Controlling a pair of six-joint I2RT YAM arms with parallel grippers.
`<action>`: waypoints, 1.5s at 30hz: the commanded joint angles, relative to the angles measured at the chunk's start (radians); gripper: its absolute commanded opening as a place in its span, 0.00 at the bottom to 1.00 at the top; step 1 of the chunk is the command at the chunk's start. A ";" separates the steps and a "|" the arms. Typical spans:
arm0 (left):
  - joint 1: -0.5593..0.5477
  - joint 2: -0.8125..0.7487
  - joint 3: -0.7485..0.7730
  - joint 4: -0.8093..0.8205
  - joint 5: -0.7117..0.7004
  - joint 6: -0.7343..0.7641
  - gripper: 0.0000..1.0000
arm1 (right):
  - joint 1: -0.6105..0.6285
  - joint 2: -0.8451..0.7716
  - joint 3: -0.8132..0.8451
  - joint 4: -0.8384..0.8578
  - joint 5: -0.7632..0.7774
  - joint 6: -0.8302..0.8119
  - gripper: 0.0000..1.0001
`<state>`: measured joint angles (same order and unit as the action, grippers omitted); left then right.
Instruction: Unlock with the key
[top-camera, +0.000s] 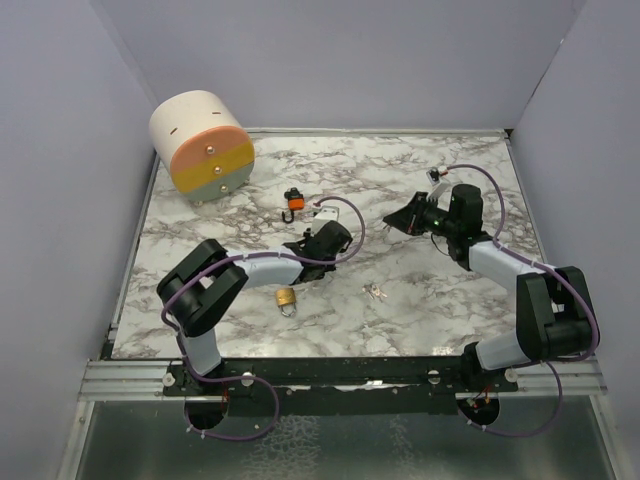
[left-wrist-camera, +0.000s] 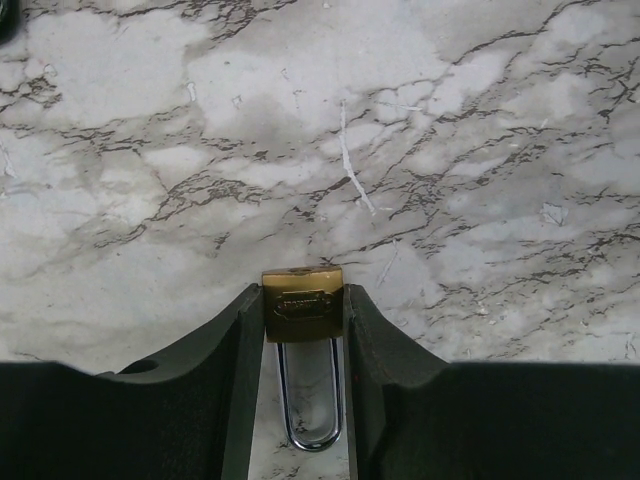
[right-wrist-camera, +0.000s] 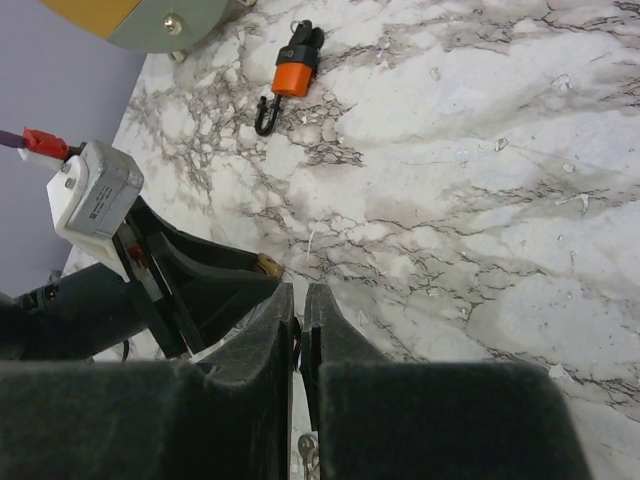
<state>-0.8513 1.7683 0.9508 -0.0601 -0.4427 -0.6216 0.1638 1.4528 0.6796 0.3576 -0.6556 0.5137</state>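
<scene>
The brass padlock (left-wrist-camera: 302, 303) sits between my left gripper's (left-wrist-camera: 302, 295) fingers. They press on both sides of its body, and its steel shackle (left-wrist-camera: 310, 400) points back toward the wrist. In the top view another padlock (top-camera: 287, 298) shows just below my left forearm, with the left gripper (top-camera: 300, 262) over the table's middle. The keys (top-camera: 376, 291) lie on the marble to the right of it. My right gripper (top-camera: 392, 218) hovers farther back with its fingers (right-wrist-camera: 275, 330) almost together and a small key held between them. A key ring (right-wrist-camera: 308, 452) shows through the gap, and the brass (right-wrist-camera: 268, 265) shows at the left fingertips.
An orange and black lock (top-camera: 293, 200) lies on the marble behind the left gripper and also shows in the right wrist view (right-wrist-camera: 294, 70). A cream cylinder with drawers (top-camera: 200, 148) stands at the back left. Purple walls enclose the table (top-camera: 450, 320).
</scene>
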 joint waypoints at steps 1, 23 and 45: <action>-0.008 -0.059 -0.060 0.205 0.044 0.148 0.00 | 0.006 0.006 0.041 -0.013 0.009 -0.026 0.01; -0.008 -0.139 -0.460 1.365 0.447 0.633 0.00 | 0.207 -0.101 0.123 -0.140 0.277 -0.102 0.01; -0.008 -0.006 -0.478 1.614 0.547 0.701 0.00 | 0.314 -0.143 0.088 -0.127 0.369 -0.108 0.01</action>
<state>-0.8532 1.7554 0.4671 1.4803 0.0868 0.0620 0.4633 1.3331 0.7677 0.2317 -0.3176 0.4206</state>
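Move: The key hanging from the right fingers lies about 5 cm ahead of the left hand, some 15 cm to its right and 9 cm above. The orange padlock is 13 cm ahead and 5 cm left of the left hand; the other brass padlock is 9 cm back and 8 cm left. From the right hand, the long-shackled padlock in the left fingers is about 4 cm back, 16 cm left and 11 cm below. Upward first and quickly, the left hand carries the long-shackled brass padlock it already pinches, rising about 13 cm and drifting some 7 cm right towards the key, slightly back at the end. Its wrist swings from slanting down to roughly level, pointing forward-right. The right hand keeps hold of the key and comes about 6 cm left and 4 cm up to meet the padlock, tilting only slightly. ##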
